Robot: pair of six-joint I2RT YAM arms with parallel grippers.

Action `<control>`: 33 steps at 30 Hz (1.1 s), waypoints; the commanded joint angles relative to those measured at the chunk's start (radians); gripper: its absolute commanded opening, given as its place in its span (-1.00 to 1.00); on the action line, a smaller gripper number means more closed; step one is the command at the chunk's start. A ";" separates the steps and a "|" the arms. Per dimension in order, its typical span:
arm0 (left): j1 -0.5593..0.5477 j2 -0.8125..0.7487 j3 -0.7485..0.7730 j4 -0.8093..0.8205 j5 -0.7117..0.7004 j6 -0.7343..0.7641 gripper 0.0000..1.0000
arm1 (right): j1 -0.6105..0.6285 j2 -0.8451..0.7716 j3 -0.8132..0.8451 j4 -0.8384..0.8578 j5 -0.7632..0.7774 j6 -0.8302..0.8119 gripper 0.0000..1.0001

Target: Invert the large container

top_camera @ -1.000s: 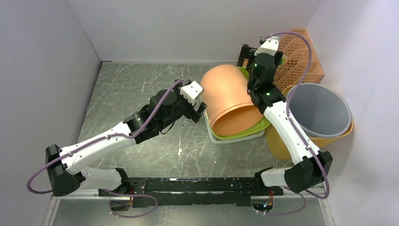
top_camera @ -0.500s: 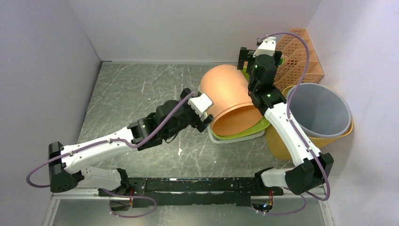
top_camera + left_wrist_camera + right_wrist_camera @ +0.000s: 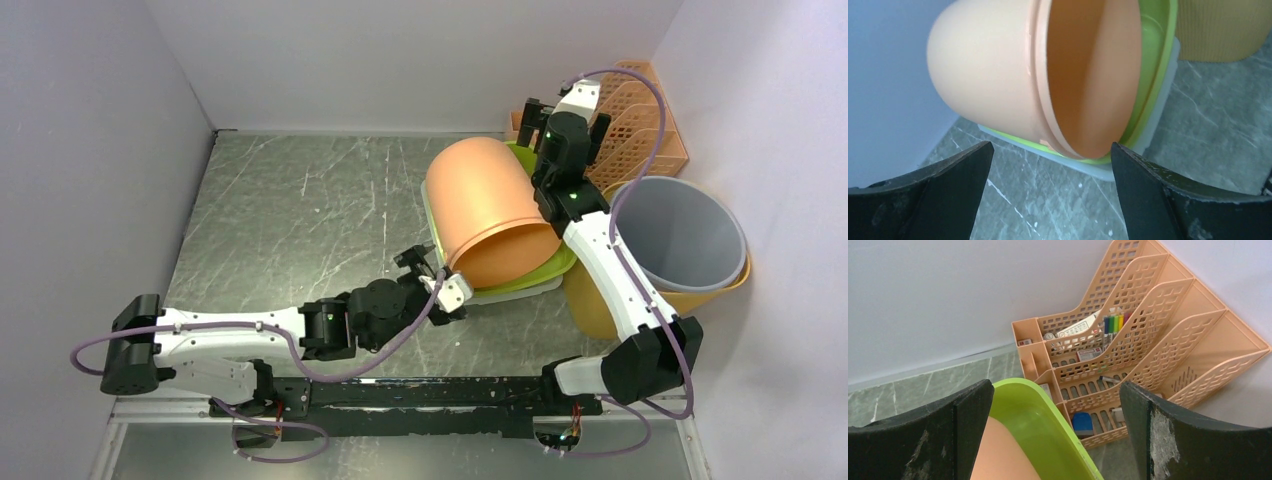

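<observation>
The large container point(image 3: 485, 210) is an orange bucket lying on its side, mouth toward the near edge, on a green tray point(image 3: 556, 264). My left gripper point(image 3: 432, 275) is well above the table just in front of the mouth, open and apart from it. In the left wrist view the container point(image 3: 998, 75) and its open mouth fill the top, with bare table between my open left gripper point(image 3: 1050, 150) fingers. My right gripper point(image 3: 556, 112) hovers open above the container's far end. Its wrist view shows the right gripper point(image 3: 1055, 385) over the green tray point(image 3: 1033, 415) and a patch of the container point(image 3: 998, 455).
A white tray point(image 3: 500, 295) lies under the green one. A grey bucket point(image 3: 680, 235) nested in a yellow bucket point(image 3: 590, 305) stands at the right wall. An orange file organizer point(image 3: 640, 120) with pens and small items sits in the back right corner. Walls close in left, back and right.
My left arm has drawn back toward the near edge and dropped slightly, ending in front of the container's mouth. My right gripper shifted slightly right. Both stayed open.
</observation>
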 commanded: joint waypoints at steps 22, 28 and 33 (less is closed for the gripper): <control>0.036 0.375 0.014 0.841 -0.411 0.235 -0.19 | -0.035 -0.042 -0.092 0.021 -0.091 0.084 1.00; 0.047 0.385 0.011 0.874 -0.445 0.231 -0.86 | -0.040 -0.040 -0.104 0.026 -0.097 0.096 1.00; 0.051 0.372 0.034 0.901 -0.462 0.289 -0.87 | -0.051 -0.050 -0.118 0.022 -0.042 0.113 1.00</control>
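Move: The large container lies on its side, its mouth facing back and to the right. Its middle is about 11 cm ahead of the open left hand, 9 cm to its right and roughly level. The green tub sits under it, about 10 cm ahead of that hand, 10 cm right and 9 cm below. From the right hand, the large container is some 14 cm back, 10 cm left and 8 cm below; the peach organizer is about 8 cm ahead, 11 cm right and 12 cm below. Left hand goes forward about 8 cm, closing to pinch the container's left rim; open right sinks 4 cm. ##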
